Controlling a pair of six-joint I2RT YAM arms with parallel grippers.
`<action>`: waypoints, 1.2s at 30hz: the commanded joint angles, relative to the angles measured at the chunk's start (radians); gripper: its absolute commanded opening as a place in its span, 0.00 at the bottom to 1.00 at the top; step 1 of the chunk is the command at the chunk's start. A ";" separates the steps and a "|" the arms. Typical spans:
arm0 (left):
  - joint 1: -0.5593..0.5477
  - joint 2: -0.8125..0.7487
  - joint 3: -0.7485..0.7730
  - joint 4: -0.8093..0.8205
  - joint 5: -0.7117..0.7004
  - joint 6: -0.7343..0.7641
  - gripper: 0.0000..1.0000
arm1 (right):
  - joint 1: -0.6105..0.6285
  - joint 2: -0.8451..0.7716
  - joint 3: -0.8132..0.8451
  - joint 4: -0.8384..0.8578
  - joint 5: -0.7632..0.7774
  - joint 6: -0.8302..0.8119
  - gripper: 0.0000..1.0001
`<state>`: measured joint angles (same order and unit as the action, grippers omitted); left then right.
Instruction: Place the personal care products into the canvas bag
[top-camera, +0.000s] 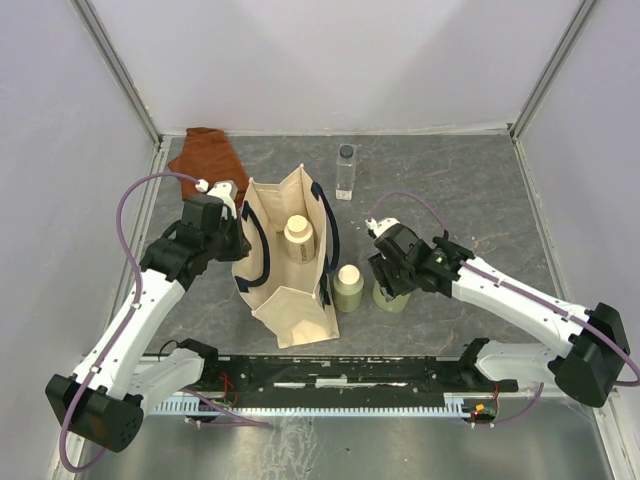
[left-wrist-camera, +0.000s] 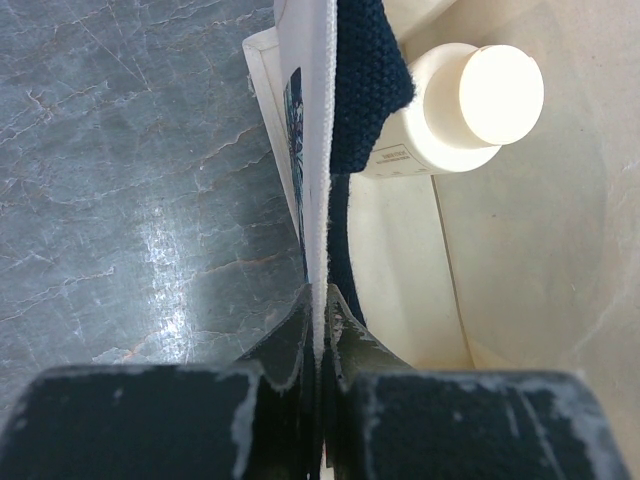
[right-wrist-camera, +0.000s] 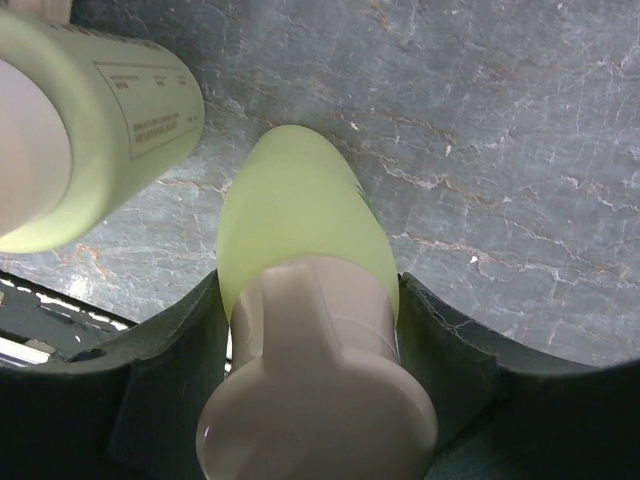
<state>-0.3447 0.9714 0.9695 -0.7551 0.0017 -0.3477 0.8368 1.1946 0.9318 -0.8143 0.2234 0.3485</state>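
The canvas bag (top-camera: 285, 285) stands open at the table's middle, with the cream bottle (top-camera: 298, 236) upright inside it. My left gripper (top-camera: 236, 234) is shut on the bag's left rim; in the left wrist view the gripper (left-wrist-camera: 322, 310) pinches the canvas edge (left-wrist-camera: 318, 150) beside a navy handle (left-wrist-camera: 368, 80), with the cream bottle (left-wrist-camera: 470, 105) beyond. My right gripper (top-camera: 390, 276) is shut on a pale green bottle (right-wrist-camera: 305, 230), whose base shows on the table (top-camera: 393, 300). The second pale green bottle (top-camera: 348, 288) stands just right of the bag and also shows in the right wrist view (right-wrist-camera: 90, 120). The slim clear bottle (top-camera: 346, 172) stands at the back.
A rust-brown cloth (top-camera: 205, 155) lies at the back left corner. Grey walls enclose the table on three sides. A black rail (top-camera: 330, 372) runs along the near edge.
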 joint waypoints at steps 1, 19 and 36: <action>-0.003 -0.013 0.029 0.033 -0.010 -0.001 0.03 | -0.004 -0.024 0.094 -0.087 0.052 -0.002 0.03; -0.003 0.001 0.031 0.034 -0.019 0.015 0.03 | -0.009 0.213 0.954 -0.249 0.085 -0.073 0.00; -0.004 0.010 0.031 0.034 -0.015 0.018 0.03 | 0.178 0.552 1.516 -0.245 -0.011 -0.133 0.00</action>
<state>-0.3447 0.9802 0.9695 -0.7536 0.0010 -0.3473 0.9501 1.7180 2.2894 -1.1679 0.2020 0.2379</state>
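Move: The right hand already grips the green pump bottle near its neck, still at its spot on the table. The canvas bag's middle lies about 20 cm to that hand's left, 6 cm ahead and 2 cm lower. The small-cap green bottle stands level with the hand, 9 cm left and 5 cm lower; the white bottle, inside the bag, is 18 cm left, 10 cm ahead and 5 cm lower. From the left hand, the bag's middle is level, about 9 cm right and 10 cm down. Up first and fast, the right hand lifts the pump bottle some 27 cm, starting with a small shift to the right, then swings it left about 15 cm and a little forward towards the open bag. Its fingers tip up towards forward and the wrist rolls its left side up, nearly 20 degrees each, while the grip keeps. The left hand stays still, pinching the bag's left rim. ##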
